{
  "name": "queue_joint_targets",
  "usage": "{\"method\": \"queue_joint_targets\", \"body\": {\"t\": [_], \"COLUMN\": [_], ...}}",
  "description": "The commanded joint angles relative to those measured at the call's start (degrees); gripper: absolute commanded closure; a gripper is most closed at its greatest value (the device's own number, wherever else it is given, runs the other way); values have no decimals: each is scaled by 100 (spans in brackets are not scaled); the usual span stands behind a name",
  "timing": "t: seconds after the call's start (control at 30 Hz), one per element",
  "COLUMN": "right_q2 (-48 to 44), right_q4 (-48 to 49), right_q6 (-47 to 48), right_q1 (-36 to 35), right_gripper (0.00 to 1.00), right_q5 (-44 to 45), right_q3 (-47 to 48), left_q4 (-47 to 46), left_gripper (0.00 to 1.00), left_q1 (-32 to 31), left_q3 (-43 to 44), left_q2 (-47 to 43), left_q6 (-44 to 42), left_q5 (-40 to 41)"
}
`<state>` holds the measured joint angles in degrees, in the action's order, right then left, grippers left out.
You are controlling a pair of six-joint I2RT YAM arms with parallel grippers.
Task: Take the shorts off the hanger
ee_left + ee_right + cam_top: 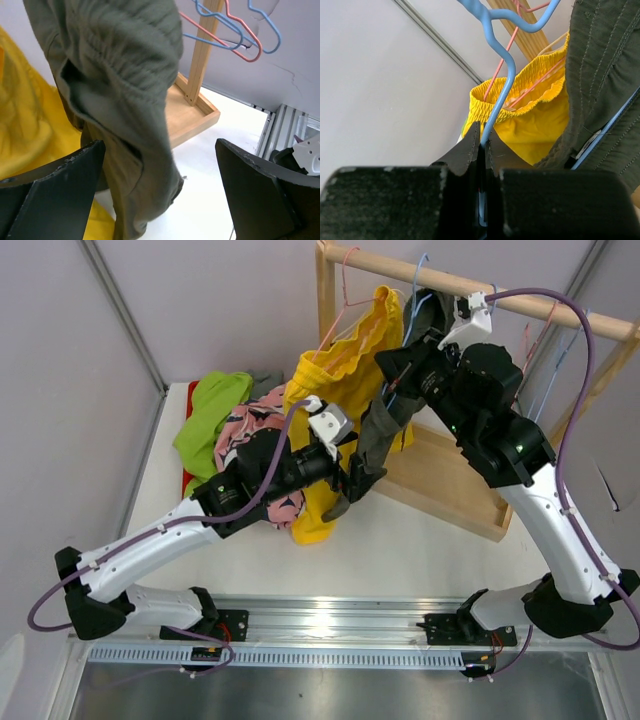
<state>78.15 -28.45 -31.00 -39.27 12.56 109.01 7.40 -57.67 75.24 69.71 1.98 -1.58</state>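
The dark olive shorts [383, 435] hang on a blue hanger [497, 95] in front of the wooden rack. My right gripper [402, 365] is shut on that hanger's wire just below its hook, as the right wrist view [484, 135] shows. My left gripper [355, 478] is open with the lower part of the olive shorts [125, 100] hanging between its jaws, not pinched. The bright yellow shorts [340, 360] hang on a pink hanger [345, 290] from the rail. The lime green shorts [213, 405] and the pink floral shorts [248, 435] lie on the table at the left. The grey shorts are not clearly visible.
The wooden rack has a rail [520, 302] across the top and a tray base [450, 485] on the table. Empty pink and blue hangers [235, 35] hang on the rail's right part. Grey walls stand close behind and to the left.
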Motion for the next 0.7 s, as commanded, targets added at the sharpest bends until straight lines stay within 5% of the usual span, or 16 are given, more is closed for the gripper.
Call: {"method": "queue_joint_targets", "body": {"t": [0.0,0.07,0.17,0.23,0.37,0.67], "right_q2": [-300,-335,-414,-432,-397,-300], "right_q4": [736,709,691,674,534,375], "right_q6": [33,16,24,85,182,358], "right_q1": [-28,-28,-28,-29,-37,94], "right_gripper": [100,100,100,100,100,100], "right_q5": [72,54,80,168,273,520], "right_q3": [59,59,68,85,217,542], "left_q4": [-511,-660,-661,-687,-670,-372], "left_gripper": [6,20,75,97,100,100], "left_q1": [-157,-183,-201,-271,-578,-2028], "left_q3": [281,245,289,246,-44,-2179], "left_q2": [112,235,341,306,-96,-1749], "left_q6": [-180,-180,-180,-180,-373,171], "left_q5": [509,676,940,1072,1458,2530]}}
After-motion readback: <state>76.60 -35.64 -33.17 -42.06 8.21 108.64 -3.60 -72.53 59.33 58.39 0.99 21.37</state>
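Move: The dark green shorts' lower leg hangs between the open left fingers, about 2 cm ahead and 2 cm to the right, level with them. From there the yellow shorts lie some 9 cm ahead, 5 cm left and a few centimetres up. The right hand already grips the blue hanger; the green leg lies roughly 13 cm back from it, 5 cm left and 11 cm below. Left fingers pinch the green shorts' leg and pull back-left about 7 cm; the hanger-holding right hand follows. ##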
